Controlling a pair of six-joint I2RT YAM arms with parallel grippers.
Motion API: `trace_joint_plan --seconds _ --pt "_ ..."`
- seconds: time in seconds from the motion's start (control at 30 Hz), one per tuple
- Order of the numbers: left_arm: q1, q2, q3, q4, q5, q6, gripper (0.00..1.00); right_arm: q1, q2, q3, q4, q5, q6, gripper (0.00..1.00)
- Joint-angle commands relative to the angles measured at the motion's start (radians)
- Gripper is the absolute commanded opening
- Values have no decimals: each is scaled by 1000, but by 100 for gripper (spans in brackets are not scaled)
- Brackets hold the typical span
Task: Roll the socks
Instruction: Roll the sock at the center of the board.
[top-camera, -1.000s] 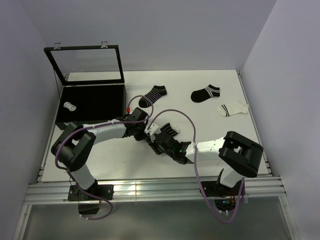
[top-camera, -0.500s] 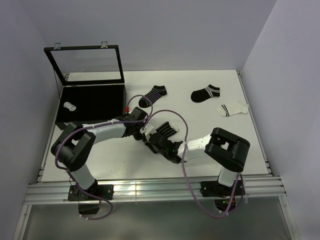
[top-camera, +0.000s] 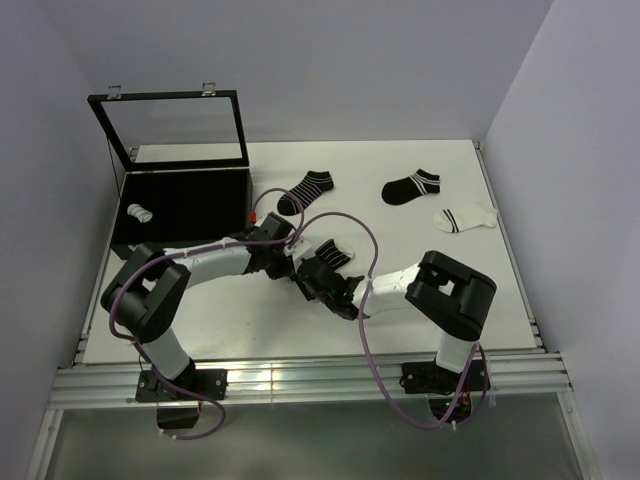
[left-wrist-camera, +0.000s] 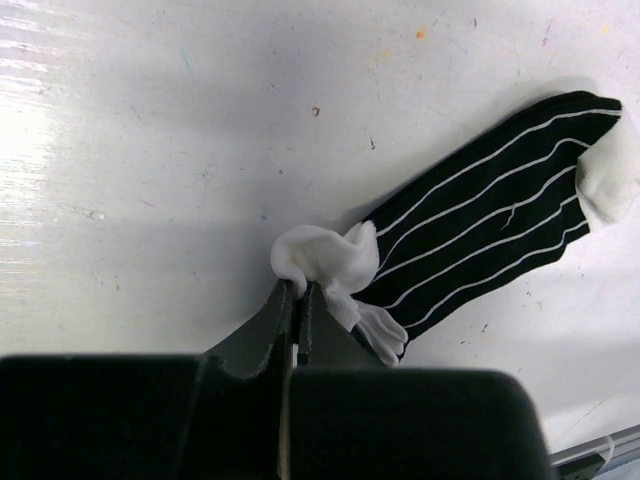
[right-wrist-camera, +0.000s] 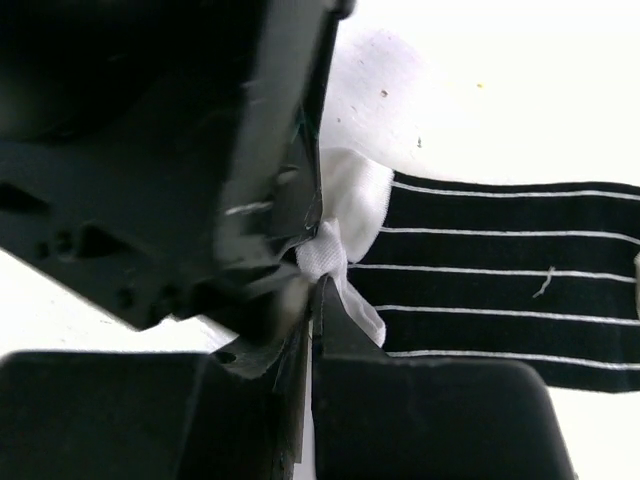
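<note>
A black sock with thin white stripes lies flat near the middle of the table. It fills the right of the left wrist view and of the right wrist view. My left gripper is shut on the sock's bunched white end. My right gripper sits tight against the left one, shut on the same white end. Three more socks lie flat farther back: a black one, another black one and a white one.
An open black box stands at the back left with its glass lid raised. A rolled sock lies inside it. The left arm's dark body fills the upper left of the right wrist view.
My right gripper has slid left along the sock up to the left gripper and shut on the white end. The left gripper has stayed shut in place.
</note>
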Motion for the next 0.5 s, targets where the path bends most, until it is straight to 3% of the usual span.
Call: trace_joint_plan --seconds 0.0,0.17,0.27,0.3,0.47 --pt "-13 -32 -4 -46 41 7 4 -59 50 -12 -120 -179 71 0" --pt "-1 -85 -35 -20 22 -33 17 -102 10 -35 -116 -323 99 0" --pt "11 -131 -55 0 8 -53 33 -145 -13 -41 -119 -450 123 0" --pt "17 -156 -61 5 -1 -56 43 -159 -15 -41 -120 -484 133 0" --pt "26 -228 -110 57 -22 -72 65 -261 -9 -9 -156 -743 202 0"
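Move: The sock's bunched white end is already pinched by both hands, whose fingertips meet there just above the board. From either hand, the striped body of that sock stretches away with its middle some 3 cm ahead and 6 cm to the right. The other striped sock lies about 21 cm ahead, 1 cm to the right; the open black box is centred roughly 15 cm ahead and 29 cm to the left. The left hand opens its fingers to more than half and comes free of the sock's bunched end, at first edging slightly left, then lifting away to about 3 cm up. Meanwhile the right hand stays almost in place with its fingers shut, keeping its pinch on the white end, and turns some 25 degrees so that its fingers swing round to the left and point a little more steeply down. ##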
